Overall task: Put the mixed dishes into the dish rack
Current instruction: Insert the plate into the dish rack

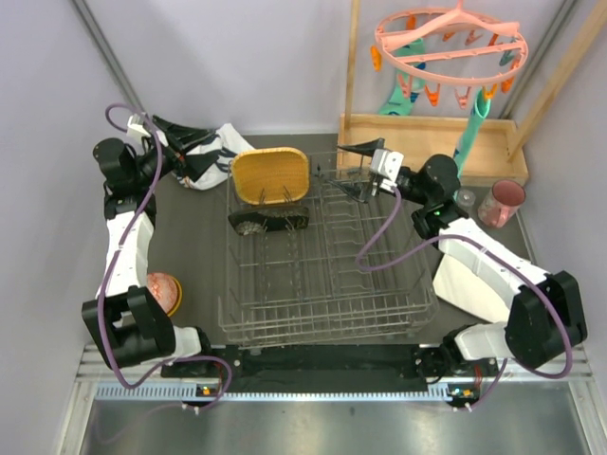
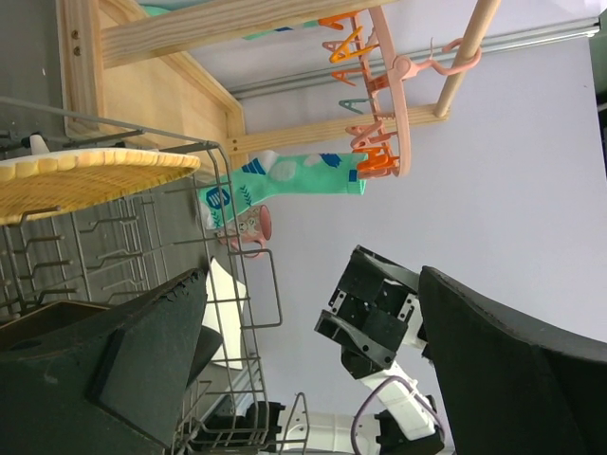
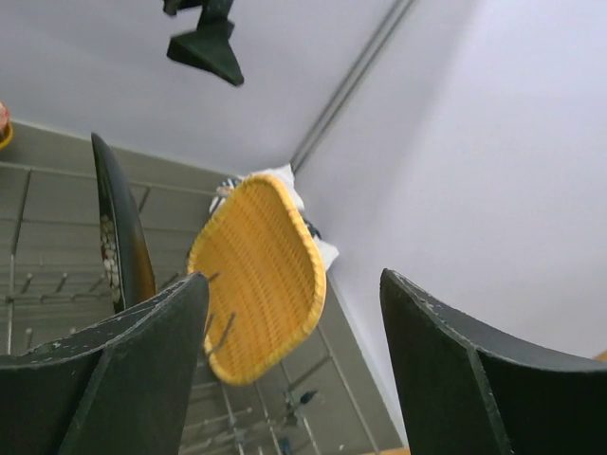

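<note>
The grey wire dish rack fills the middle of the table. The yellow rounded-square plate stands upright at its far left corner, with the black floral plate just in front of it. Both show in the right wrist view, yellow plate and black plate. My right gripper is open and empty above the rack's far edge, facing the yellow plate. My left gripper is open and empty over the white cloth. The pink cup and small clear glass stand at the far right. The orange bowl sits at the near left. A pale plate lies under my right arm.
The white cloth with black print lies left of the rack. A light wooden tray stands behind the rack. The pink peg hanger with teal socks hangs above it. Walls close in on both sides.
</note>
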Controlling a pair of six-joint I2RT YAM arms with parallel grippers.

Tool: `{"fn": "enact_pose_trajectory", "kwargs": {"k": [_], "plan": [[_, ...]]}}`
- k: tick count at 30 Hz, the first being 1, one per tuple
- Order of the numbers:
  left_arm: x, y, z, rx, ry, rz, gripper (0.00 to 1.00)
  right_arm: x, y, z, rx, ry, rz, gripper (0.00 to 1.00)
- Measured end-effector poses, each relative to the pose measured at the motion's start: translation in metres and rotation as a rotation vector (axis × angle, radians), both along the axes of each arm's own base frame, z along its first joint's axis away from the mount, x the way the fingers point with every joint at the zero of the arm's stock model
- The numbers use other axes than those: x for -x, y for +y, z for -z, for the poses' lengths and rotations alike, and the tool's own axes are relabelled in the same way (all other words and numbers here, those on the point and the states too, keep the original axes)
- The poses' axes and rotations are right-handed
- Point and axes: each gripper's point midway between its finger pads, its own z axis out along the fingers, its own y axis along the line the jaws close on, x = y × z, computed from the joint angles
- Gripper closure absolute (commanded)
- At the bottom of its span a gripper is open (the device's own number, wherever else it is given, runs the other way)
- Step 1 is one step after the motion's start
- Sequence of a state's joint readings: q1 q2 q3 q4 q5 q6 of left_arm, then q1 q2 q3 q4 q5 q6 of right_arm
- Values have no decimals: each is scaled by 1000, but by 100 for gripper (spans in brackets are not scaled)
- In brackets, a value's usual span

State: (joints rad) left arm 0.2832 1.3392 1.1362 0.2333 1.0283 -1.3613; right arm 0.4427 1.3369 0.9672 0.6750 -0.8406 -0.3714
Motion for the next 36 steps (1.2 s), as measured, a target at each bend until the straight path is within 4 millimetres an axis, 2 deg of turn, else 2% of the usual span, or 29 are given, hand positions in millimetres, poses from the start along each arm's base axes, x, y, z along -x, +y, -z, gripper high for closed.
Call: {"fn": "enact_pose_trajectory", "kwargs": {"k": [4, 7, 13, 16, 17, 22, 25, 30, 32, 36], "plan": [[0, 0, 1, -1, 1, 0, 3, -5, -2, 19, 46, 78, 25, 27], [0, 0, 1, -3, 0, 1, 3, -7, -2, 26, 73, 239, 38, 26], [0, 0, 4, -11, 4, 3, 3, -11, -12, -23, 19, 498, 141, 19], [2, 0, 6, -11, 8, 2, 3, -16, -25, -33, -19, 642, 252, 13], [2, -1, 6, -11, 10, 3, 3, -17, -32, -32, -35, 696, 301, 6], [6, -2, 5, -12, 7, 4, 3, -11, -70, 3, -105, 955, 515, 1], [7, -2, 7, -10, 11, 5, 3, 1, -110, 31, -200, 1111, 646, 1], [8, -3, 13, -6, 26, 9, 3, 16, -190, 61, -467, 1277, 862, 1], [8, -3, 14, -7, 26, 11, 3, 24, -202, 72, -500, 1328, 911, 1], [8, -3, 14, -8, 25, 11, 3, 40, -199, 97, -468, 1429, 931, 1]]}}
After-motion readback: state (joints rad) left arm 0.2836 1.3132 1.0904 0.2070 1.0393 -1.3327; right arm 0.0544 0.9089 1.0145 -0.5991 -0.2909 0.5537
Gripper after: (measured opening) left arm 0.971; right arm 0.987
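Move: The right hand, empty, hangs high over the rack; the white plate it heads for next lies on the table some 32 cm to its right, 8 cm back and 35 cm below. On that way the rack's right rim is about 19 cm right, 2 cm back and 22 cm down; the mug sits about 39 cm right, 10 cm ahead and 31 cm down. From the left hand, the white plate is about 59 cm right, 13 cm back and 37 cm down. The right hand, already clear of the dark plate standing in the rack, first stays over the rack, dipping and rising a few centimetres while its wrist tips the fingers down from pointing left, then sweeps about 20 cm right to the rack's right rim, sinking to end some 10 cm lower and drawing back slightly towards the white plate. As it goes the wrist swings clockwise so the fingers slant down and more forward, the part-open fingers spread fully, and it ends still in the air, touching nothing. ##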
